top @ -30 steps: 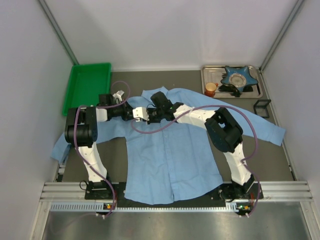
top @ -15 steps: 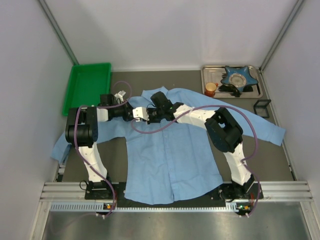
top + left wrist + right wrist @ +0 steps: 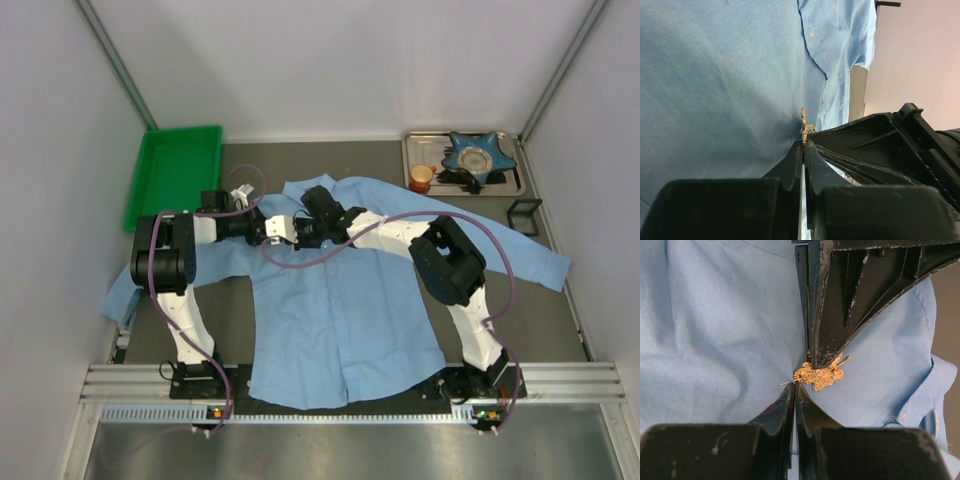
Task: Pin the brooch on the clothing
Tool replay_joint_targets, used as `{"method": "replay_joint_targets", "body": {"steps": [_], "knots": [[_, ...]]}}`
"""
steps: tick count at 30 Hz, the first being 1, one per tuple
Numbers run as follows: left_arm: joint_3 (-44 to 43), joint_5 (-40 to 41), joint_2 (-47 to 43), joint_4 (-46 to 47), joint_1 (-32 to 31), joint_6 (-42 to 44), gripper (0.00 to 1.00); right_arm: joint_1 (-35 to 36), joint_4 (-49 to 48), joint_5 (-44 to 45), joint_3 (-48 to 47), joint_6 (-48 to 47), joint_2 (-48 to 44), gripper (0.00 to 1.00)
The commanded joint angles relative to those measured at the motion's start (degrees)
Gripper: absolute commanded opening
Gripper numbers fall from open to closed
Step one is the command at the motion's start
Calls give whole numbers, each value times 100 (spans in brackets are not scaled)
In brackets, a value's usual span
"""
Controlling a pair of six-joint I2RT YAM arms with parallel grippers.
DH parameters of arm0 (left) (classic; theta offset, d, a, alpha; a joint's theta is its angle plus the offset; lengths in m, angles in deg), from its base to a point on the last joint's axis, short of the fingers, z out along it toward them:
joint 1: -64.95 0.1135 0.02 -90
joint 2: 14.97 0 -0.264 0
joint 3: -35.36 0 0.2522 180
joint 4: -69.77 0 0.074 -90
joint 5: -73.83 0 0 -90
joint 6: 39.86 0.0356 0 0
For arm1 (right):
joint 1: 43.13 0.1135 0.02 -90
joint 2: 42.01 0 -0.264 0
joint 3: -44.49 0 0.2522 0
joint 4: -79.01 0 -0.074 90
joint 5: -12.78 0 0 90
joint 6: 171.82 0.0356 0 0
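The clothing, a light blue shirt, lies flat on the table with its collar away from the arms. The gold brooch is held at the fabric near the collar, and its thin pin pokes out to the left. It also shows edge-on as the brooch in the left wrist view. My left gripper is shut with the brooch at its tips; in the right wrist view its fingers come down onto the ornament's top edge. My right gripper is shut, tips touching the pin's base. The left gripper and right gripper meet tip to tip.
A green tray stands at the back left. A metal tray at the back right holds an orange cup and a blue star-shaped dish. A small black box lies by the right sleeve.
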Motion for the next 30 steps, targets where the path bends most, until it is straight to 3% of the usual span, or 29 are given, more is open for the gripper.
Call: {"method": "replay_joint_targets", "body": {"steps": [1,11,16,25,30], "knots": [[-102,-242,-183,-222,-26,300,0,66,-238,82,-46,173,-363,0],[-242,-260,-43,-336,-35,440,0,31,-133,266,-98,455,-372,22],[-312,-278,19,-485,-27,572,0,-101,78,117,-291,893,-415,40],[-339,-286,72,-538,-26,643,0,-724,790,-1393,-872,2079,-302,54],[-348,-313,72,-600,-26,704,0,-997,940,-2281,-1407,3037,129,54]]}}
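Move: My left hand already pinches the brooch, whose middle sits barely 1 cm to the right of its finger pads, at their height. My shut right fingertips are at its pin edge, with the brooch's middle about 1 cm forward and 1 cm left of them. From my right hand the shirt's button strip runs level with it, some 7 cm to the right; the collar lies about 14 cm ahead and 5 cm right, both roughly 2 cm lower. I open my right fingers to about half at the brooch's pin edge, easing off to the right, then lift clear: about 4 cm up, a little right and forward, my wrist rolling some 25 degrees and swinging slightly clockwise. My left hand stays put and keeps its pinch on the brooch. ##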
